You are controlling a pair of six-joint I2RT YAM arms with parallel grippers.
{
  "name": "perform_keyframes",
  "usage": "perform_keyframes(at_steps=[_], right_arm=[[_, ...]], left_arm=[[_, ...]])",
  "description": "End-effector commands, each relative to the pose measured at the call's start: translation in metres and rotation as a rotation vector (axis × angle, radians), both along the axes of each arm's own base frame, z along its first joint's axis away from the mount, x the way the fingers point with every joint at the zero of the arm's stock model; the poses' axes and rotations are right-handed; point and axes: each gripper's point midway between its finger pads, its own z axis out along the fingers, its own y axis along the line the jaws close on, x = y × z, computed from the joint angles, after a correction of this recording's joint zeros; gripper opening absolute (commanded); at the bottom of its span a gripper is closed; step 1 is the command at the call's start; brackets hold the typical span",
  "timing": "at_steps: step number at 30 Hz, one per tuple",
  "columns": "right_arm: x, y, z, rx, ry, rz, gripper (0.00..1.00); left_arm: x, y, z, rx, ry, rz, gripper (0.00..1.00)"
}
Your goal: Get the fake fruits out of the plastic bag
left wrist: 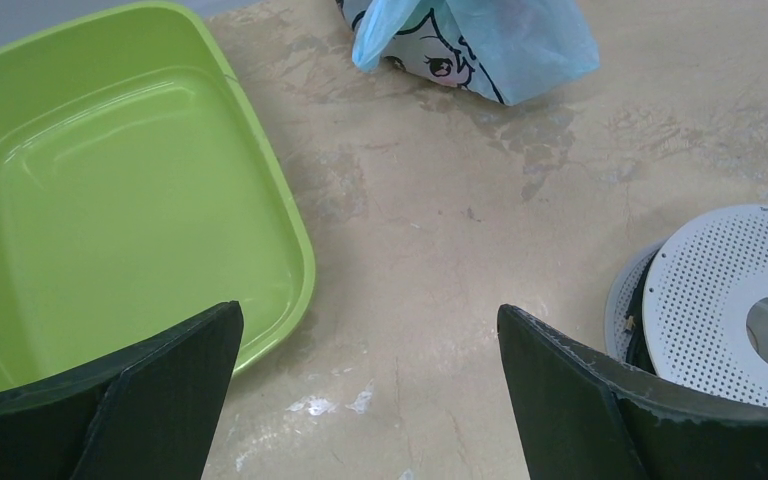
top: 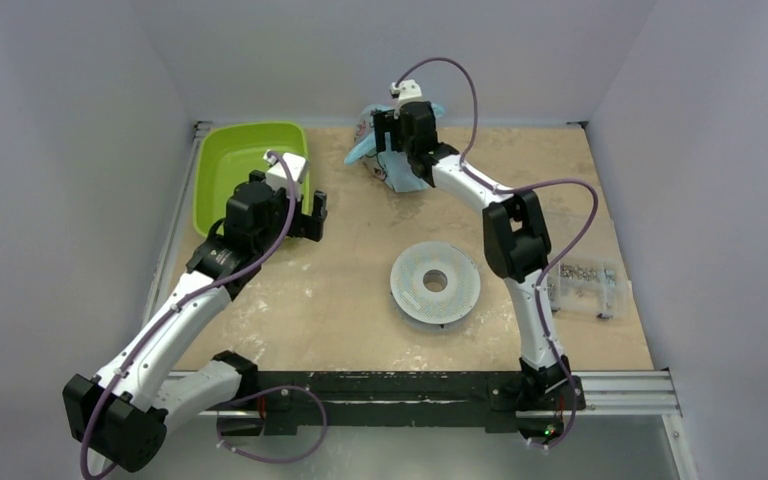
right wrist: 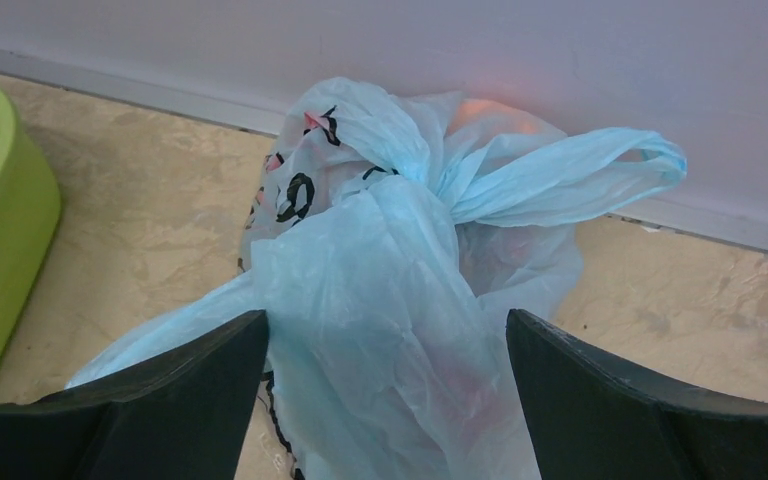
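The plastic bag (top: 407,178) is light blue and crinkly, with knotted handles and a cartoon print, and it sits at the back of the table by the wall. My right gripper (top: 400,150) reaches down over it. In the right wrist view the bag (right wrist: 380,250) bulges between the wide-open jaws of the right gripper (right wrist: 385,320), with its film against the left finger. The fake fruits show only as a reddish blur (right wrist: 465,385) and an orange glow (right wrist: 490,112) through the film. My left gripper (left wrist: 368,308) hangs open and empty over bare table, far from the bag (left wrist: 505,50).
A lime-green tray (top: 222,150) stands at the back left, its rim (left wrist: 295,240) beside my left gripper (top: 306,200). A white perforated disc (top: 435,282) lies mid-table. A clear plastic box (top: 585,280) sits at the right edge. The back wall rises right behind the bag.
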Motion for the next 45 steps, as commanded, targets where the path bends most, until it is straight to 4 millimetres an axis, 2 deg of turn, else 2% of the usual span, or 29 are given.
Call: perform_keyframes(at_steps=[1, 9, 15, 20, 25, 29, 35, 40, 45], right_arm=[[0.011, 0.003, 0.022, -0.079, -0.051, 0.014, 0.79], [-0.008, 0.015, 0.018, -0.029, -0.019, 0.107, 0.30], [-0.036, 0.018, 0.040, 0.057, 0.010, 0.161, 0.00], [-0.074, 0.038, 0.047, 0.190, 0.072, 0.281, 0.00], [-0.106, 0.040, 0.058, 0.368, 0.139, 0.267, 0.00], [-0.140, 0.047, 0.051, 0.447, 0.201, 0.305, 0.00], [-0.185, 0.072, 0.049, 0.505, 0.243, 0.399, 0.00], [-0.211, 0.085, 0.040, 0.547, 0.276, 0.374, 0.00], [-0.234, 0.090, 0.037, 0.624, 0.315, 0.327, 0.00]], left_arm=[[0.003, -0.007, 0.022, -0.021, -0.039, -0.029, 1.00], [0.008, -0.014, 0.014, -0.026, 0.005, -0.044, 1.00], [0.016, -0.028, -0.001, -0.033, 0.063, -0.084, 0.99], [0.018, -0.046, 0.007, -0.080, 0.071, -0.152, 0.97], [0.014, -0.049, 0.004, -0.100, 0.073, -0.174, 0.96], [0.015, -0.047, 0.006, -0.092, 0.065, -0.164, 0.95], [0.008, -0.058, 0.012, -0.154, 0.085, -0.203, 0.94], [0.007, -0.052, 0.021, -0.152, 0.088, -0.171, 0.95], [0.006, -0.054, 0.017, -0.164, 0.116, -0.170, 0.95]])
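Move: The blue plastic bag is right at the open right hand: its middle lies about 7 cm below, roughly level fore-and-aft and some 2 cm to the right. The green tray stands about 30 cm to that hand's left and 8 cm back, 11 cm lower; the white reel is some 34 cm back and 10 cm right, 10 cm lower. From the left hand the bag lies about 22 cm ahead, 16 cm right and 13 cm below. The right fingers sink about 3 cm onto the bag and pinch shut on the gathered blue plastic below its knot, then draw the plastic back some 20 cm and several centimetres left, towards the left hand, first rising about 5 cm and then easing partly down. The wrist rolls, tips and swings counter-clockwise, 20 to 30 degrees each. The left hand edges about 5 cm right, open. ##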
